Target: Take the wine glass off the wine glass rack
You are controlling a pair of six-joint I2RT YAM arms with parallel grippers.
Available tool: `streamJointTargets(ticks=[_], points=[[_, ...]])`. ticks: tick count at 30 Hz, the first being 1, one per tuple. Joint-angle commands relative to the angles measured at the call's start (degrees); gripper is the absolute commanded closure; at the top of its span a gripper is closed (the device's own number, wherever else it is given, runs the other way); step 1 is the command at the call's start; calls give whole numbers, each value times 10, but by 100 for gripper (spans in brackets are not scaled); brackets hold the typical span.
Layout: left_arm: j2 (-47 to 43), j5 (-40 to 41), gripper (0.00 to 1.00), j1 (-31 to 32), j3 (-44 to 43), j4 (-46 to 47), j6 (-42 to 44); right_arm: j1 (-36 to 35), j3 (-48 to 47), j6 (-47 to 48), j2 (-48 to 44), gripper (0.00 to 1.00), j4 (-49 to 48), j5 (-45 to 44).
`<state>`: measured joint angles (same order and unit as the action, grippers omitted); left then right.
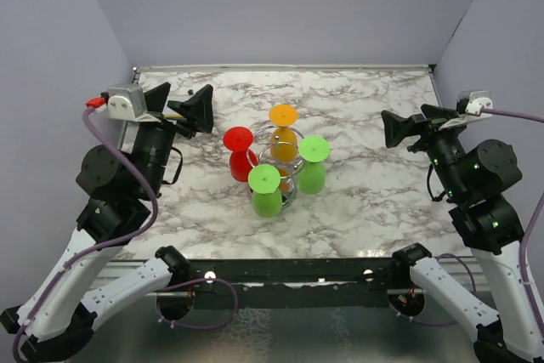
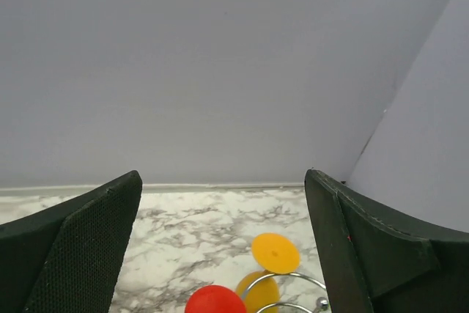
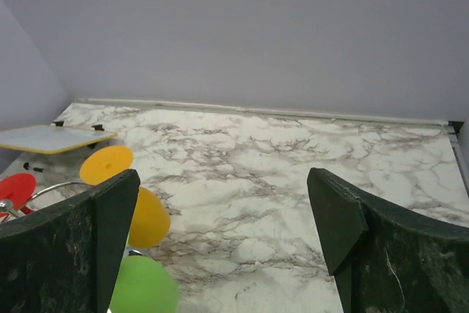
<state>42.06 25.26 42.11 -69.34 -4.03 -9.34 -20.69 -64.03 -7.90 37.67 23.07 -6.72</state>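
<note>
The wine glass rack [image 1: 274, 152], a chrome wire stand, is at the middle of the marble table. Several plastic wine glasses hang upside down on it: a red wine glass [image 1: 239, 152], an orange one [image 1: 283, 129] and two green ones [image 1: 313, 164] [image 1: 265, 192]. My left gripper [image 1: 194, 111] hovers open to the left of the rack, apart from it. My right gripper [image 1: 396, 129] hovers open to the right, also apart. The left wrist view shows the orange foot [image 2: 275, 252], the red foot [image 2: 215, 300] and a wire loop [image 2: 294, 277] below my open left gripper [image 2: 223, 181]. In the right wrist view my right gripper [image 3: 223, 177] is empty.
Marble table [image 1: 365, 201] walled by grey panels at the back and both sides. The right wrist view shows the orange glass [image 3: 106, 164], a green glass [image 3: 144, 287] and the red foot [image 3: 16, 187] at its left, with bare marble [image 3: 256, 181] ahead.
</note>
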Motion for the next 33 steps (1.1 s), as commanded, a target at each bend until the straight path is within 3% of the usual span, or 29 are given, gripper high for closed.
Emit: streamJointTargets(ticks=[1, 7, 19, 27, 33], points=[[3, -30, 4, -48, 47, 39, 17, -5, 16, -20, 21, 0, -10, -37], [-2, -46, 2, -113, 119, 71, 35, -10, 42, -74, 34, 0, -12, -81], [-16, -45, 1, -180, 213, 133, 67, -17, 112, -101, 6, 0, -72, 15], [-36, -45, 1, -191, 243, 164, 76, -19, 129, -13, 16, 0, -103, 182], [-39, -55, 1, -193, 245, 173, 74, -20, 99, -20, 66, 0, -92, 256]])
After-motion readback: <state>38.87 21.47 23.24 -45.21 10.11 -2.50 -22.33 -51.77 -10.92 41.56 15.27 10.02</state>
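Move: The right hand, empty and open, has the right-hand green glass about 15 cm to its left, level with it fore and aft, and some 19 cm below. From this hand, at much the same height as that glass, the orange glass lies about 9 cm ahead and 23 cm left, and the front green glass about 8 cm back and 28 cm left. From the left hand the right-hand green glass is roughly 26 cm to the right, 1 cm ahead and 29 cm down. The right hand sinks about 7 cm first, easing slightly forward and back again while its fingers tip down some 10 degrees, then sweeps about 6 cm left towards the right-hand green glass and swings counter-clockwise to face the rack, fingers kept wide open and still clear of the glasses. Meanwhile the left hand, also open and empty, drops about 12 cm on its own side of the rack, going forward and to the left about half as far each, and turns some 15 degrees counter-clockwise. ##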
